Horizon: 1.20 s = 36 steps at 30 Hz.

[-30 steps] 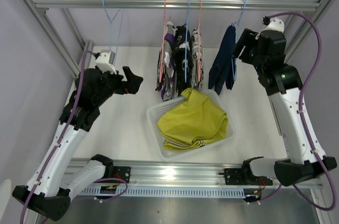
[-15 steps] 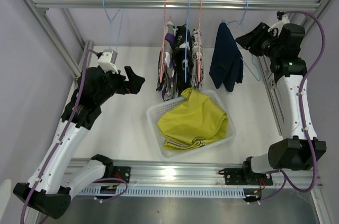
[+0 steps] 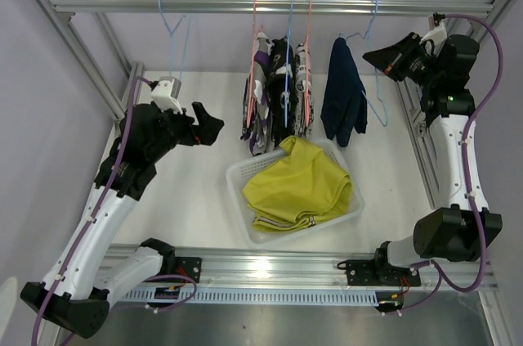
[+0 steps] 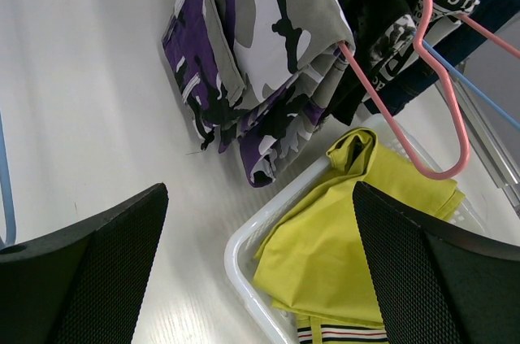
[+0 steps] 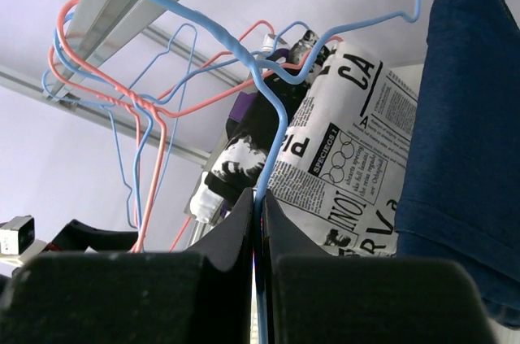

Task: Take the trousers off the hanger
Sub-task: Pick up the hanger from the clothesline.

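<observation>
Navy trousers (image 3: pixel 341 92) hang on a blue hanger (image 3: pixel 377 96) at the right end of the rail. My right gripper (image 3: pixel 372 57) is shut on that hanger's wire. In the right wrist view the blue hanger (image 5: pixel 275 137) runs down between the closed jaws of the right gripper (image 5: pixel 258 207), with the navy trousers (image 5: pixel 465 141) at the right. Three patterned trousers (image 3: pixel 279 96) hang mid-rail on pink and blue hangers. My left gripper (image 3: pixel 209 127) is open and holds nothing, left of the purple patterned trousers (image 4: pixel 244 51). Yellow trousers (image 3: pixel 298 186) lie in the basket.
A white basket (image 3: pixel 239 176) sits at the table's middle, its rim (image 4: pixel 237 256) below my left gripper (image 4: pixel 260 222). An empty blue hanger (image 3: pixel 173 31) hangs at the rail's left end. Frame posts stand along both sides.
My right gripper turned and moved slightly toward the rail, then closed on the blue hanger's wire. The navy trousers swayed slightly. The left arm stayed put.
</observation>
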Each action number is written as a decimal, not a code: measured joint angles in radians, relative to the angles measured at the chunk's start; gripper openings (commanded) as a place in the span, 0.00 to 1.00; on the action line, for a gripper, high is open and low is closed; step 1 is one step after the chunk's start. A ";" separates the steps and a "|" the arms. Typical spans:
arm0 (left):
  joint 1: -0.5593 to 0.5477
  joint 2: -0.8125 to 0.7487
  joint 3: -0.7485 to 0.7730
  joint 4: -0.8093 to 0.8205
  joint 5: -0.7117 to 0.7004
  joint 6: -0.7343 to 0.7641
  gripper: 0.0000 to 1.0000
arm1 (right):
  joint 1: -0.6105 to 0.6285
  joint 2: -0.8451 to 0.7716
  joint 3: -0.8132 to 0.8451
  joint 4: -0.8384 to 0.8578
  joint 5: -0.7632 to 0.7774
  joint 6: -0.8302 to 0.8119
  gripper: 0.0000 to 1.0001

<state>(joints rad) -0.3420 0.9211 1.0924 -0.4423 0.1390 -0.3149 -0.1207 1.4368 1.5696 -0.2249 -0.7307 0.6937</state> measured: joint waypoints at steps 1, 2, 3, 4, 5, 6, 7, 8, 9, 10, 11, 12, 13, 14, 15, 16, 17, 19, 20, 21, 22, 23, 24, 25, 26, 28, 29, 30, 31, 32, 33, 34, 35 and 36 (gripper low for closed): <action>0.000 0.000 0.000 0.000 0.001 0.000 0.99 | 0.000 0.001 0.001 0.001 -0.005 0.004 0.00; 0.000 0.000 0.000 0.000 0.002 0.000 1.00 | 0.000 0.002 0.003 0.001 -0.009 0.006 0.00; 0.000 0.000 0.000 0.000 0.003 0.000 0.99 | 0.000 0.003 0.005 0.000 -0.012 0.008 0.00; 0.000 0.000 0.000 0.000 0.004 0.000 0.99 | 0.000 0.003 0.009 -0.001 -0.015 0.010 0.00; 0.000 0.000 0.000 0.000 0.005 0.000 0.99 | 0.000 0.005 0.015 -0.004 -0.016 0.011 0.00; 0.000 0.000 0.000 0.000 0.005 0.000 0.99 | 0.000 0.007 0.024 -0.009 -0.016 0.012 0.00; 0.000 0.000 0.000 0.000 0.005 0.000 0.99 | 0.000 0.010 0.032 -0.011 -0.016 0.013 0.00; 0.000 0.000 0.000 0.000 0.005 0.000 0.99 | 0.000 0.012 0.042 -0.018 -0.016 0.014 0.00; 0.000 0.000 0.000 0.000 0.005 0.000 0.99 | 0.000 0.014 0.051 -0.023 -0.017 0.014 0.00; 0.000 0.000 0.000 0.000 0.006 0.000 0.99 | 0.000 0.017 0.063 -0.032 -0.018 0.015 0.00; 0.000 0.000 0.000 0.000 0.006 0.000 1.00 | 0.000 0.018 0.074 -0.039 -0.019 0.017 0.00; 0.000 0.000 0.000 0.000 0.006 0.000 0.99 | 0.000 0.020 0.085 -0.046 -0.019 0.020 0.00; 0.000 0.000 0.000 0.000 0.006 0.000 0.99 | 0.000 0.023 0.100 -0.054 -0.019 0.022 0.00; 0.000 0.000 0.000 0.000 0.006 0.000 0.99 | 0.000 0.024 0.111 -0.057 -0.020 0.025 0.00; 0.000 0.000 0.000 0.000 0.006 0.000 0.99 | 0.000 0.026 0.126 -0.060 -0.019 0.029 0.00; 0.000 0.000 0.000 0.000 0.006 0.000 0.99 | 0.000 0.030 0.145 -0.066 -0.019 0.032 0.00; 0.000 0.000 0.000 0.000 0.007 0.000 0.99 | 0.000 0.035 0.167 -0.073 -0.019 0.033 0.00; 0.000 0.000 0.000 0.000 0.007 0.000 0.99 | 0.000 0.040 0.200 -0.077 -0.019 0.039 0.00; 0.000 0.000 0.000 0.000 0.007 0.000 0.99 | 0.000 0.042 0.220 -0.080 -0.021 0.042 0.00; 0.000 0.000 0.000 0.000 0.008 0.000 0.99 | 0.000 0.045 0.240 -0.084 -0.022 0.048 0.00; 0.000 0.000 0.000 0.000 0.007 0.000 0.99 | 0.000 0.047 0.254 -0.086 -0.024 0.053 0.00; 0.000 -0.001 0.000 0.000 0.007 0.000 1.00 | 0.000 0.049 0.271 -0.089 -0.025 0.059 0.00; 0.000 -0.001 0.000 0.000 0.008 0.000 0.99 | 0.000 0.052 0.288 -0.090 -0.027 0.065 0.00; 0.000 -0.001 0.000 0.000 0.007 0.000 0.99 | 0.000 0.056 0.306 -0.098 -0.031 0.068 0.00; 0.000 -0.001 0.000 0.000 0.007 0.000 1.00 | 0.000 0.061 0.324 -0.111 -0.037 0.072 0.00; 0.000 -0.002 0.000 0.000 0.007 0.000 0.99 | 0.000 0.070 0.343 -0.128 -0.041 0.077 0.00; 0.000 -0.003 0.000 0.000 0.007 0.000 1.00 | 0.000 0.075 0.354 -0.140 -0.042 0.080 0.00; 0.000 -0.003 0.000 0.000 0.008 0.000 0.99 | 0.000 0.079 0.367 -0.153 -0.043 0.082 0.00; 0.000 -0.005 0.000 0.000 0.007 0.000 0.99 | 0.000 0.083 0.380 -0.166 -0.043 0.084 0.00; 0.000 -0.005 0.000 0.000 0.008 0.000 0.99 | 0.000 0.085 0.394 -0.177 -0.043 0.084 0.00; 0.000 -0.006 0.000 0.000 0.008 0.000 1.00 | 0.000 0.085 0.405 -0.190 -0.043 0.084 0.00; 0.000 -0.006 0.000 0.000 0.008 0.000 1.00 | 0.000 0.085 0.416 -0.202 -0.045 0.084 0.00; 0.000 -0.006 0.000 0.000 0.008 0.000 0.99 | 0.000 0.085 0.428 -0.211 -0.045 0.084 0.00; 0.000 -0.006 0.000 0.000 0.008 0.000 0.99 | 0.000 0.084 0.437 -0.216 -0.046 0.084 0.00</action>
<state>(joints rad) -0.3420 0.9154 1.0920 -0.4423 0.1471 -0.3149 -0.1211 1.5204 2.0064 -0.4408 -0.7765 0.7776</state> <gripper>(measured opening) 0.994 0.022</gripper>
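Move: The right fingers are already shut on the blue hanger's wire just under its neck; its hook sits over the clothesline about 14 cm above the hand and 1 cm ahead, neither left nor right. The dark blue trousers hang some 10 cm ahead, 4 cm left and 15 cm below; the printed trousers about 6 cm ahead, 15 cm left and 12 cm below. From the left hand the hook is some 14 cm ahead, 40 cm right and 22 cm up. Keep the right fingers shut on the hanger wire and raise it about 10 cm, slowly at first and then faster, so the hook comes up off the clothesline. Draw back towards the base some 2.5 cm as you climb, mostly late on, and tip the fingertips up about 5 degrees. ##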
